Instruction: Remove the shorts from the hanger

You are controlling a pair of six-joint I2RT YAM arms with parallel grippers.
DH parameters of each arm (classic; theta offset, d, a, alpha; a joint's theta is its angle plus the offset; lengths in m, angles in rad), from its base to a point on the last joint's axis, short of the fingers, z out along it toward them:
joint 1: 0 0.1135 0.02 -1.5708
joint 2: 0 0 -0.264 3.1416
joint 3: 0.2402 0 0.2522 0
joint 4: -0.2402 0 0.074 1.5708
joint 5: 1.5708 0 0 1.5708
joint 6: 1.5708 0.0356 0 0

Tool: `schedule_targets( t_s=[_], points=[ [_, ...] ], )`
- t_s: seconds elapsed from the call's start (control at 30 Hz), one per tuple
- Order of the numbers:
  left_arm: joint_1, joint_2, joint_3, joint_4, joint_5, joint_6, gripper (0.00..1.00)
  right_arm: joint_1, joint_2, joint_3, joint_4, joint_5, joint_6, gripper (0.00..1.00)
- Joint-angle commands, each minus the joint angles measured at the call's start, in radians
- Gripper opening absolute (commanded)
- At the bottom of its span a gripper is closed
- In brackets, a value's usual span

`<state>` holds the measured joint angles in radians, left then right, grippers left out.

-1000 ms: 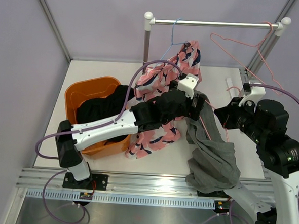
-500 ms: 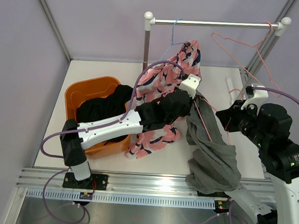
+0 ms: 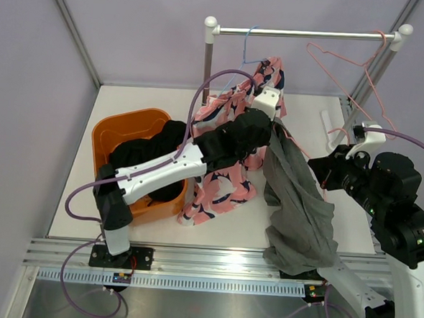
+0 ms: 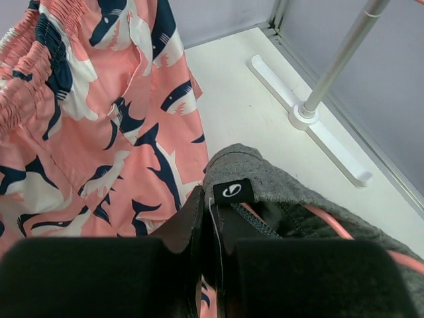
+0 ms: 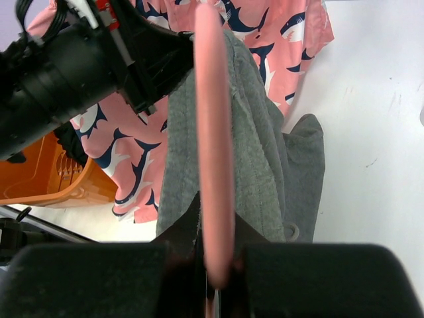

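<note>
Grey shorts [image 3: 295, 207] hang draped over a pink wire hanger [image 3: 333, 62] whose hook sits on the rail near the right post. My left gripper [image 3: 272, 125] is shut on the shorts' waistband beside a black label and holds it up. In the left wrist view the gripper [image 4: 207, 199] pinches the grey cloth [image 4: 278, 175], and the pink hanger wire [image 4: 324, 222] runs inside the waistband. My right gripper [image 3: 320, 173] is shut on the hanger. In the right wrist view the pink wire [image 5: 212, 132] runs up from the gripper [image 5: 215, 218] with the shorts [image 5: 265, 165] over it.
Pink shark-print shorts [image 3: 232, 131] hang from a blue hanger [image 3: 249, 53] on the metal rail [image 3: 306, 33], just behind my left arm. An orange basket [image 3: 120, 128] with black clothes [image 3: 144, 155] stands at the left. The rack's white foot [image 4: 311, 119] lies at the back right.
My left gripper has moved up and back with the grey waistband, lifting the shorts along the hanger. My right arm has shifted slightly right and the hanger has tilted with it.
</note>
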<state>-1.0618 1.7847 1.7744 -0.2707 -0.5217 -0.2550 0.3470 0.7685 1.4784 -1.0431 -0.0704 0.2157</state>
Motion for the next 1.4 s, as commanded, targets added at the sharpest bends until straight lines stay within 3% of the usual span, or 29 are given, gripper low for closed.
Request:
schedule_targets(
  t_s=[0.0,0.5,0.73,0.93,1.13,1.23,1.37],
  points=[
    [0.04,0.036,0.072,0.015,-0.057,0.016,0.07,0.007,-0.017,0.034,-0.025,-0.035,-0.015,0.0],
    [0.102,0.156,0.129,-0.048,0.042,-0.013,0.09,0.007,-0.029,0.062,-0.043,-0.042,-0.022,0.0],
    [0.092,0.093,0.059,-0.035,0.198,-0.018,0.0,0.007,-0.026,0.059,-0.021,-0.009,-0.025,0.0],
    [-0.039,-0.037,-0.117,0.03,0.215,0.098,0.0,0.007,0.0,0.019,0.023,0.066,-0.022,0.0],
    [-0.291,-0.221,-0.297,0.093,0.221,0.281,0.0,0.007,0.037,0.0,0.09,0.139,-0.012,0.0],
    [-0.403,-0.283,-0.331,0.08,0.261,0.362,0.0,0.007,0.051,-0.003,0.113,0.153,-0.001,0.0],
    [-0.467,-0.33,-0.313,0.001,0.337,0.381,0.0,0.009,0.09,-0.006,0.152,0.187,0.001,0.0]
  ],
)
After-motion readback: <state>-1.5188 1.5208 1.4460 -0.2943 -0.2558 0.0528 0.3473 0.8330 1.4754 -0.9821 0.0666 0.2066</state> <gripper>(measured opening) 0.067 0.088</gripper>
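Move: The grey shorts' waistband is already pinched in the left fingers by its tag, with the bulk of the cloth hanging about 18 cm back and 8 cm to the right, some 8 cm lower. From this hand the hanger's neck, held by the right hand, is roughly 11 cm back, 10 cm right and 5 cm up; the pink shorts hang 11 cm left and 5 cm back. From the right hand, the grey shorts' middle is 7 cm back, 2 cm left and 13 cm below. The grey shorts' waistband, still pinched at the tag, is first worked some 3 cm forward and 5 cm down by the left hand at the hanger's left end, then pulled swiftly back almost 30 cm past the hanger towards the robot, dipping and then rising, while the wrist swings about 45 degrees clockwise. The right hand keeps its grip on the hanger, easing about 3 cm forward late on. ##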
